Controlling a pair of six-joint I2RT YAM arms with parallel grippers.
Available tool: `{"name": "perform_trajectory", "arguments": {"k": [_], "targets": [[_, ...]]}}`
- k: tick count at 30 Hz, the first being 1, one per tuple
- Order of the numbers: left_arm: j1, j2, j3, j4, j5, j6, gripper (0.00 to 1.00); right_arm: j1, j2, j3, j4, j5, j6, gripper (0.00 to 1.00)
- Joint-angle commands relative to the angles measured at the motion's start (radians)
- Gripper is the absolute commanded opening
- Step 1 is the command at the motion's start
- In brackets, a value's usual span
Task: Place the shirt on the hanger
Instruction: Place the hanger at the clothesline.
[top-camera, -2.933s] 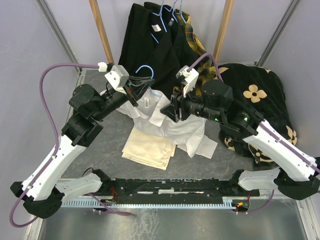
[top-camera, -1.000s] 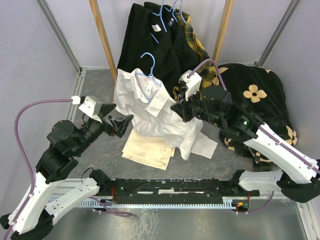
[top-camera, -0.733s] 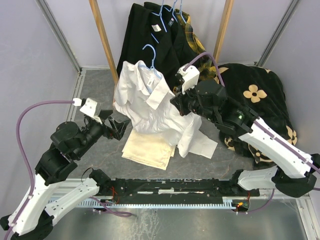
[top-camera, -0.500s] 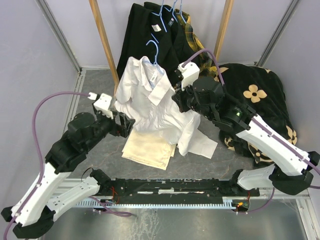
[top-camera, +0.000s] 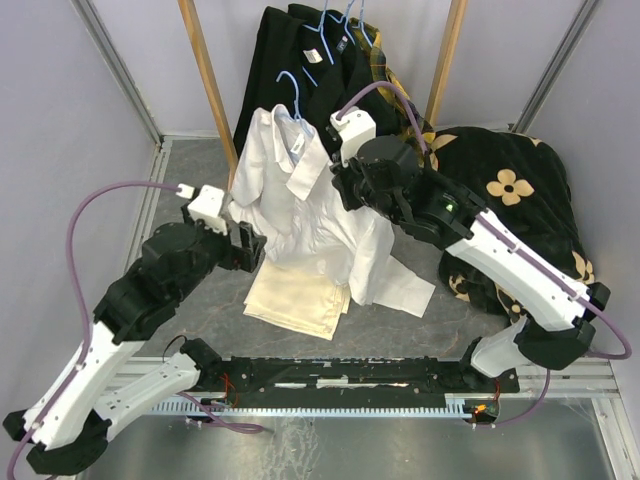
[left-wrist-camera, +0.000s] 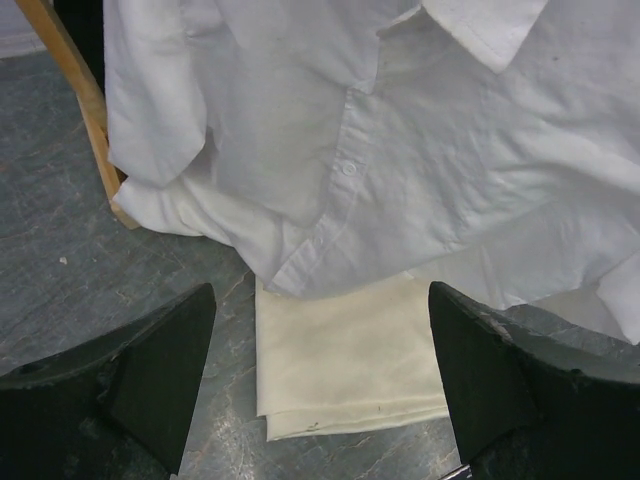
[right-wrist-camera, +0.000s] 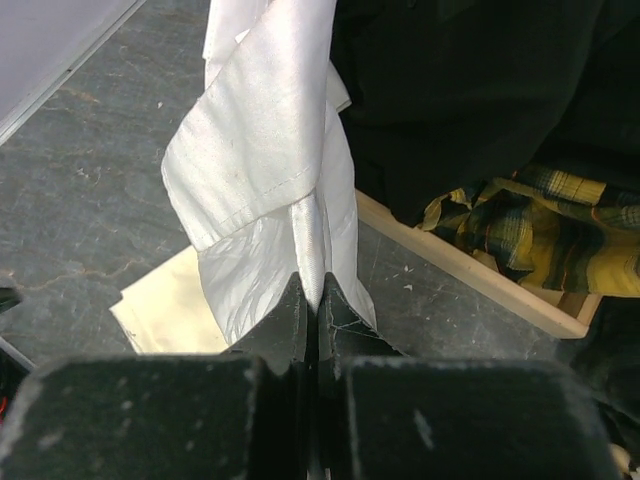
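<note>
The white shirt (top-camera: 300, 195) hangs draped on the light-blue hanger, whose hook (top-camera: 298, 112) sticks up above the collar in front of the black garments. My right gripper (top-camera: 340, 188) is shut on a fold of the shirt's cloth at its right side and holds it up; the right wrist view shows the cloth (right-wrist-camera: 270, 170) pinched between the shut gripper (right-wrist-camera: 315, 300). My left gripper (top-camera: 246, 250) is open and empty, low beside the shirt's hem. In the left wrist view the gripper (left-wrist-camera: 320, 390) faces the shirt (left-wrist-camera: 400, 150).
A cream-yellow folded cloth (top-camera: 298, 296) lies on the grey floor under the shirt and also shows in the left wrist view (left-wrist-camera: 345, 360). Black and plaid clothes (top-camera: 310, 50) hang behind between two wooden posts (top-camera: 205, 75). A black flowered blanket (top-camera: 515, 185) lies at right.
My left gripper let go at the collar, drew back open, then came in under the shirt's hem. My right gripper has raised the shirt and hanger up and back towards the hanging clothes.
</note>
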Motion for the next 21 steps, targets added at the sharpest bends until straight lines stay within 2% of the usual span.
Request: {"name": "perform_trajectory", "arguments": {"k": [1, 9, 21], "targets": [[0.001, -0.061, -0.003, -0.004, -0.057, -0.047, 0.93, -0.010, 0.035, 0.109, 0.051, 0.074, -0.036, 0.00], [0.000, -0.071, -0.021, -0.047, -0.032, -0.052, 0.94, -0.060, 0.170, 0.326, 0.032, 0.097, -0.080, 0.00], [0.000, -0.081, 0.004, -0.093, -0.058, -0.052, 0.94, -0.189, 0.394, 0.658, 0.077, -0.020, -0.107, 0.00]]}}
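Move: The clothesline crosses some 22 cm ahead of my right hand, about 15 cm up and 3 cm to its left. The hanger's hook stands about 12 cm ahead, 9 cm left and 9 cm above that hand. The black jackets hang roughly 17 cm ahead and 6 cm left, the plaid shirt 17 cm ahead and 9 cm right. From my left hand the clothesline is about 29 cm ahead and 15 cm right. Keeping my right fingers shut on the white shirt's shoulder with the hanger inside, I carry them forward and up towards the clothesline, about 10 cm out and 6 cm up and gathering speed, while the wrist turns some 10 degrees clockwise and tips up a little. My left hand stays open and empty, drifting a couple of centimetres back, left and finally down, clear of the shirt. ##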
